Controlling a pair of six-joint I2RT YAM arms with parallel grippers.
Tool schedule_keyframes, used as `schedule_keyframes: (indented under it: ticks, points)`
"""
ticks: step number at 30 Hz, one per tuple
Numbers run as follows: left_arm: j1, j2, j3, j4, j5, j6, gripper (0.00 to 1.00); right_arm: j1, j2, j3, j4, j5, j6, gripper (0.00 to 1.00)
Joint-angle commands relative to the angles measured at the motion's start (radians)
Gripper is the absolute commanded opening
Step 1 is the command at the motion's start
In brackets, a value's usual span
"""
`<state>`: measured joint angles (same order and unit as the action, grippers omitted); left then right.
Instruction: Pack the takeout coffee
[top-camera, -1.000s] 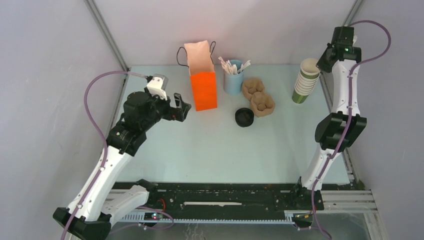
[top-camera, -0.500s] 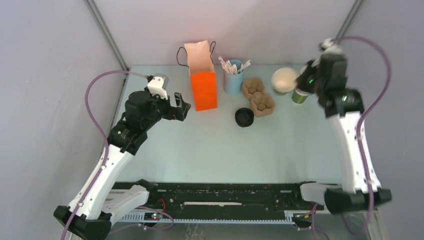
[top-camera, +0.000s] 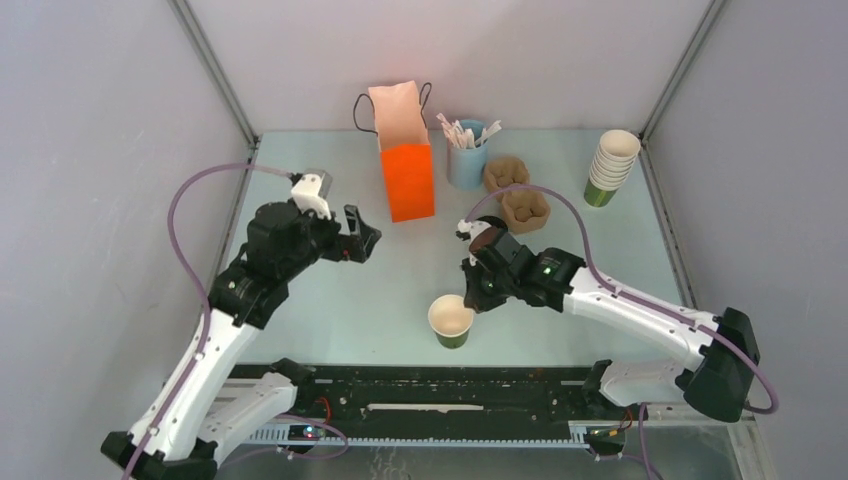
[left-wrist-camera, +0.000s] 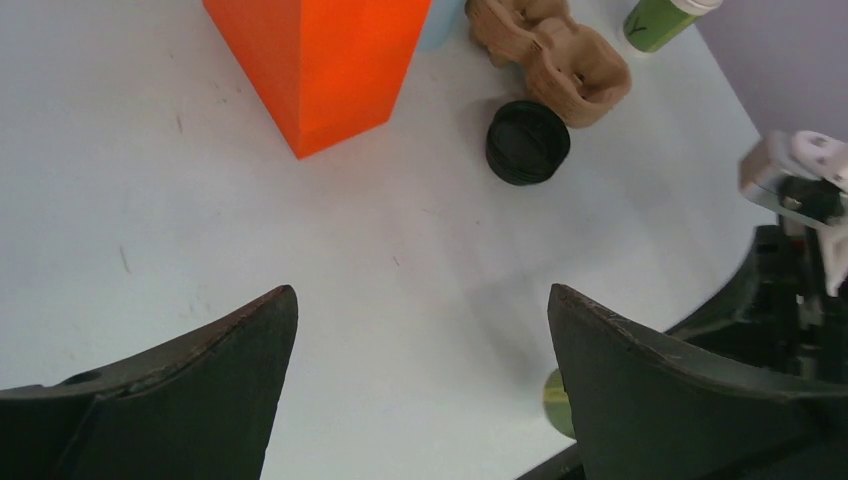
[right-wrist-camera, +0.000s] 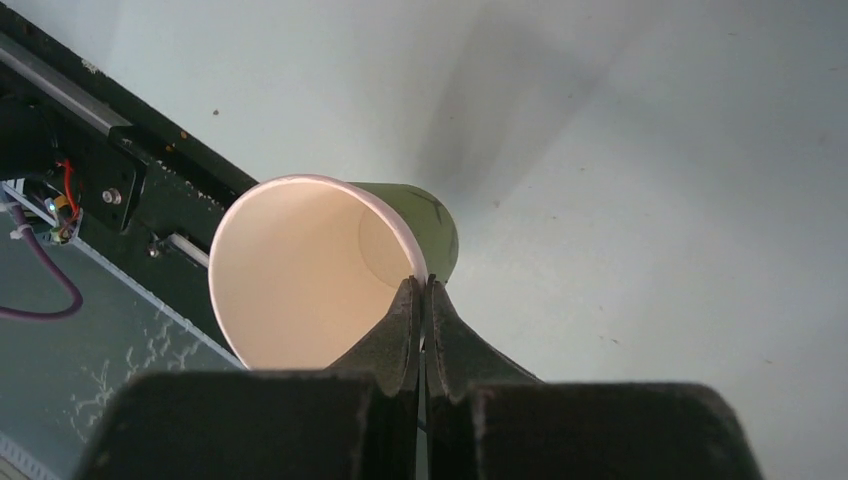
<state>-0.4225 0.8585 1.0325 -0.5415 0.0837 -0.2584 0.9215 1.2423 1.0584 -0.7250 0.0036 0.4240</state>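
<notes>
The takeout coffee is out of view; no lidded cup shows. A lidless green paper cup (top-camera: 451, 320) with a cream inside is near the table's front rail, mouth up. My right gripper (top-camera: 471, 304) is shut on its rim, one finger inside and one outside. The right wrist view shows the cup (right-wrist-camera: 300, 270) just beyond the pinched right gripper (right-wrist-camera: 421, 285). My left gripper (top-camera: 362, 232) hangs open over the left of the table, next to the orange bag (top-camera: 408, 170). In its own view the left gripper (left-wrist-camera: 420, 295) holds nothing, and a sliver of the cup (left-wrist-camera: 555, 400) shows.
A brown pulp carrier (top-camera: 520, 195) lies behind the right arm, with a stack of black lids (left-wrist-camera: 528, 142) beside it. A stack of lidless cups (top-camera: 610, 168) stands at the back right. A blue holder of stirrers (top-camera: 466, 155) is beside the bag. The black rail (top-camera: 420, 390) runs along the front.
My right arm has swung from the cup stack at the back right to the front middle, carrying one cup by its rim. The left arm has barely shifted.
</notes>
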Motion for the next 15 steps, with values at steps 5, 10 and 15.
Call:
schedule_keyframes:
  ticks: [5,10,15]
  points:
    - [-0.025,-0.162,-0.18,-0.039,0.024,-0.125,1.0,0.079,0.063,-0.032,0.165,0.064,0.069,0.02]
    - [-0.028,-0.179,-0.168,-0.082,-0.009,-0.114,1.0,0.058,0.048,-0.047,0.162,0.07,0.061,0.21]
    - [-0.031,-0.157,-0.137,-0.103,-0.027,-0.094,1.0,-0.067,-0.062,-0.034,0.149,0.052,0.023,0.47]
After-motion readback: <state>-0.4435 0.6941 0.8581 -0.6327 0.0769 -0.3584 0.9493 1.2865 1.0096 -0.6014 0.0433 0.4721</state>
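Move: The right gripper pinches the empty cup by its rim, the cup's middle some 5 cm below it, 3 cm to its left and 2 back. The clear spot for it lies about 5 cm left, 3 back and 11 below, near the front table edge. The black lids stand some 19 cm ahead and 5 right, the carton tray about 28 ahead and 11 right. From the left gripper the cup is roughly 20 cm back, 17 right and 16 below. Carry the pinched cup about 2.5 cm left and 2 cm down onto the bare table, then spread the right fingers to a bit over a third, letting go of the rim, and begin easing back right, forward and up. Meanwhile draw the open, empty left gripper about 5 cm down and 4 cm back, closer to the cup, tipping it slightly downward. ##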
